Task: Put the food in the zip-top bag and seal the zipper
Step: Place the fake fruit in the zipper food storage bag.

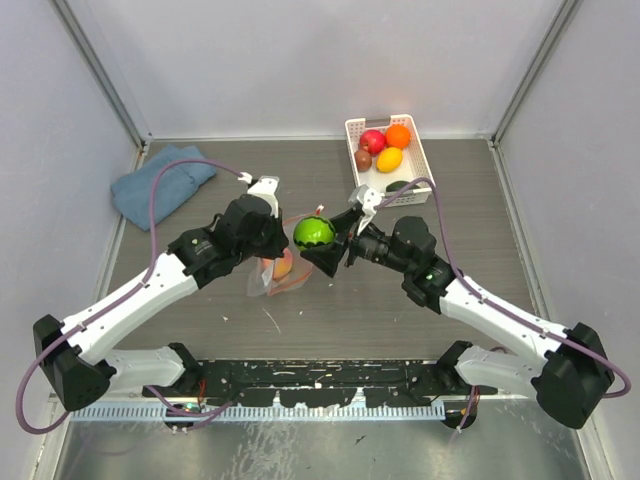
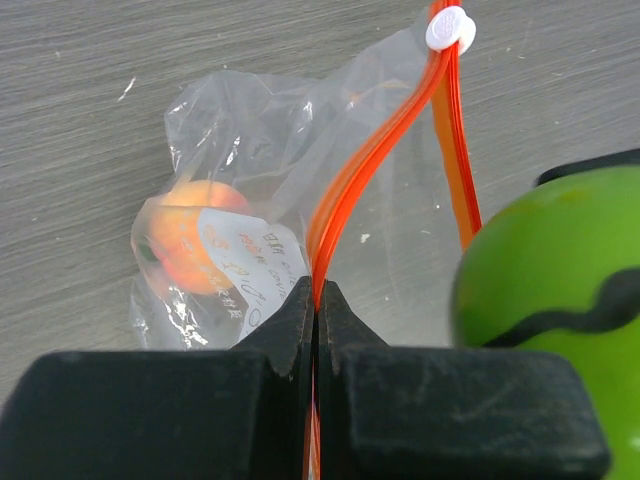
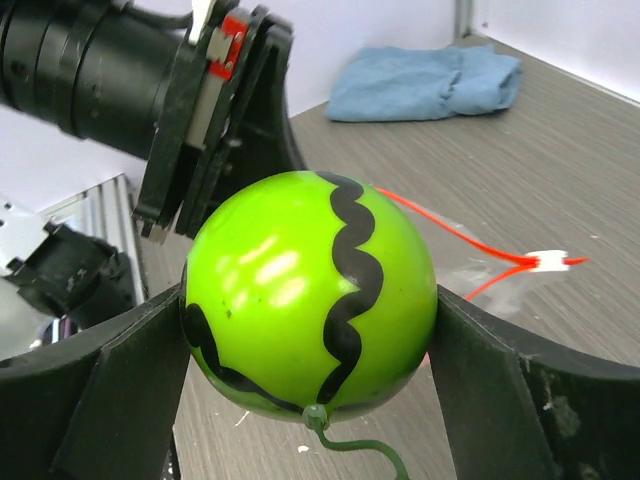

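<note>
My right gripper (image 1: 316, 240) (image 3: 310, 330) is wide open around the glossy green fruit (image 1: 313, 233) (image 3: 308, 305), which has black wavy stripes, and holds it above the table beside the bag's mouth. My left gripper (image 1: 275, 240) (image 2: 317, 295) is shut on the red-orange zipper (image 2: 350, 190) of the clear zip-top bag (image 1: 275, 275) (image 2: 280, 160), holding the mouth up. The white slider (image 2: 448, 28) sits at the far end of the zipper. The pink-orange peach (image 2: 185, 240) lies inside the bag behind the white label (image 2: 250, 265). The green fruit also shows in the left wrist view (image 2: 550, 300).
A white lattice basket (image 1: 419, 160) at the back right holds the red (image 1: 373, 140), orange (image 1: 398, 135), yellow (image 1: 389, 159) and small brown (image 1: 363, 159) fruits. A blue folded cloth (image 1: 160, 183) (image 3: 425, 82) lies at the back left. Grey walls enclose the table.
</note>
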Robot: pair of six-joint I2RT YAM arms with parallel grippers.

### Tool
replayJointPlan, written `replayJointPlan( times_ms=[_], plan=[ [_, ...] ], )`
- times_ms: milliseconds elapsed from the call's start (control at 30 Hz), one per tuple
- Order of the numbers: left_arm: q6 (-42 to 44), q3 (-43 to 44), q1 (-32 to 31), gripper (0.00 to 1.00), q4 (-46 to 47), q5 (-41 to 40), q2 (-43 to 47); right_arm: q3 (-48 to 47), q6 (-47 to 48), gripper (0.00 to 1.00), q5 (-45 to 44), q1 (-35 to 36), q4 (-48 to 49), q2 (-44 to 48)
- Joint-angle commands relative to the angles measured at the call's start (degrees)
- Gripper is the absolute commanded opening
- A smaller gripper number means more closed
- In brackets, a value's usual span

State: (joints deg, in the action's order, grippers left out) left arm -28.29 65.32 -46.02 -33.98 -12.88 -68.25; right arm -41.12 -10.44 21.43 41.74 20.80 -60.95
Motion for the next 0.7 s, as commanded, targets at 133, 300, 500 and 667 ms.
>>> replayJointPlan(
  times_ms=[133, 300, 500, 667],
  plan=[
    [-2.9, 0.4, 0.2, 0.00, 4.3, 4.9, 2.0, 3.4, -1.6, 0.51, 8.0, 0.7, 18.1, -3.9],
    [-3.7, 0.1, 0.3, 0.00, 4.6, 6.4, 2.3, 4.0, 1.4, 0.51, 5.0, 0.7, 15.7, -6.1],
    [-3.8, -0.8, 0.3, 0.00, 4.8, 7.2, 5.0, 6.1, 4.6, 0.51, 0.2, 0.7, 12.4, -7.5],
    [-4.7, -1.8, 0.2, 0.00, 5.7, 8.3, 5.6, 6.6, 4.3, 0.52, -0.5, 0.7, 13.7, -8.7]
  ],
)
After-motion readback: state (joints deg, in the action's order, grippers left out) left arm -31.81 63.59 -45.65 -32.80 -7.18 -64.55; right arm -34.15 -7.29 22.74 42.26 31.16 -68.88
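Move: The right hand already grips the watermelon. The bag's open mouth lies some 5 cm to its left, about 1 cm nearer the base and 8 cm lower, with the white slider roughly 8 cm ahead, straight out, and 5 cm below. The peach in the bag is about 11 cm left, 2 cm back and 14 cm down. For the left hand, which still pinches the bag's orange rim, the watermelon is about 9 cm to the right, level fore and aft, and 5 cm higher. The right hand, fingers still pointing left and keeping their hold on the watermelon, first eases about 2 cm left and a little back while starting to sink, then goes mainly down towards the bag's mouth, some 7 cm lower in all, edging slightly forward and back to the right with hardly any wrist turn. Meanwhile the shut left fingers keep their pinch on the orange rim, and that hand draws back roughly 2 cm and rises about 1 cm, rolling some 5 degrees, right side up. ##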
